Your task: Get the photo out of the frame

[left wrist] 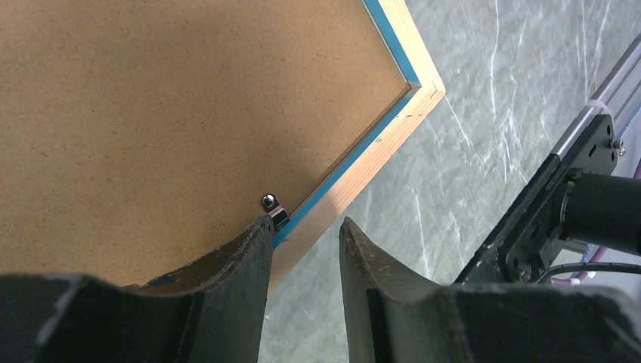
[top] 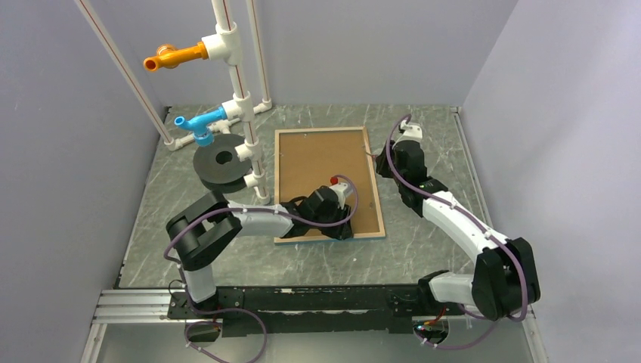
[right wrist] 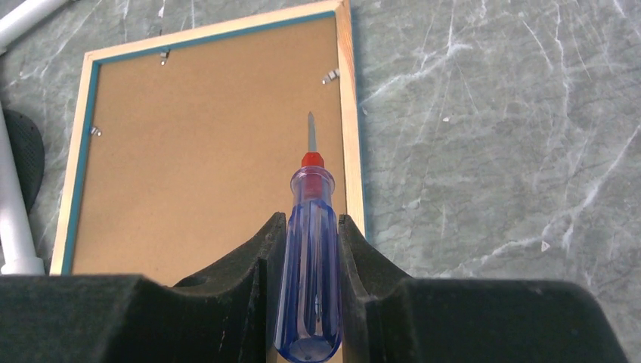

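Note:
The frame (top: 277, 181) lies face down on the table, its light wood rim and turquoise inner edge (left wrist: 393, 125) around a plain brown backing board (top: 317, 162). The photo is hidden under that board. My left gripper (left wrist: 304, 224) is open at the frame's near edge (top: 342, 227). One finger rests on the board beside a small metal clip (left wrist: 274, 210), the other hangs over the table outside the rim. My right gripper (right wrist: 310, 219) hovers at the frame's right side (top: 384, 163), shut on a blue-handled screwdriver (right wrist: 311, 197) whose tip points over the board (right wrist: 212, 151).
More metal clips (right wrist: 330, 76) hold the board along the rim (right wrist: 349, 113). Left of the frame stands a white pipe rack (top: 240, 98) with an orange fitting (top: 175, 57), a blue fitting (top: 198, 125) and a black disc (top: 224, 162). Walls enclose the table on three sides.

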Tool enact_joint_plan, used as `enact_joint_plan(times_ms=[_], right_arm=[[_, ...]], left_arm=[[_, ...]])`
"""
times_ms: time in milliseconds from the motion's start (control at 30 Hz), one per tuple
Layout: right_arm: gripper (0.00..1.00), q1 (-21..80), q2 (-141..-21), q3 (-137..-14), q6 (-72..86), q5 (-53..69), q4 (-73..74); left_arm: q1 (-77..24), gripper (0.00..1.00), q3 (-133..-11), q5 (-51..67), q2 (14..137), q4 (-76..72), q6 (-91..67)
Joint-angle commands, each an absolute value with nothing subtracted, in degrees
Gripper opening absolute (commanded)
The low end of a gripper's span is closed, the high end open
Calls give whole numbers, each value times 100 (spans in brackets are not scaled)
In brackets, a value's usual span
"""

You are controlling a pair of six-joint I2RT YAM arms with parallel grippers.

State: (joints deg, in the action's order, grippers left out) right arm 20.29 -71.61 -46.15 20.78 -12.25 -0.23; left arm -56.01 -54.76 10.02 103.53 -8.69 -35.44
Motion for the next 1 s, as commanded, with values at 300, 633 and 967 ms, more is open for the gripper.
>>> enact_joint_plan(times_ms=[300, 633, 967], right_arm=[[0, 2059, -8026, -4828, 2086, -1586, -638], [0, 2073, -8281, -4719, 2100, -1735, -919], [0, 2072, -8458, -4659, 2095, -1704, -1345]], left_arm=[[-6185, 40, -4816, 712, 9864, -885, -4146], [-6197, 39, -4763, 766, 9913, -980, -4155], [-6205, 38, -4773, 756, 9940, -932, -4148]])
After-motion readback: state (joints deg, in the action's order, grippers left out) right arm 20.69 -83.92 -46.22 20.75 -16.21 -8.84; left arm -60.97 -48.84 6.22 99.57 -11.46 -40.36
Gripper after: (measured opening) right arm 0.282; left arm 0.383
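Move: The right hand holds the screwdriver; the far clip on the frame's right rail lies about 16 cm ahead, 2 cm left and 13 cm below it. The far right corner is some 7 cm beyond that clip, and the far rail's clip about 22 cm ahead and 28 cm left of the hand. The left fingers already straddle the near rail, about 1 cm below their hand point, with its clip 3 cm right and 2 cm ahead, and the near right corner about 16 cm right, level with the hand. The screwdriver tip comes down beside the far clip on the right rail and seems to touch the clip's near edge: the right hand, grip kept, sinks about 5 cm, tips slightly down and creeps roughly 3 cm forward. The left hand, fingers still astride the near rail, drags the frame nearly 4 cm back towards the base, then holds still. ##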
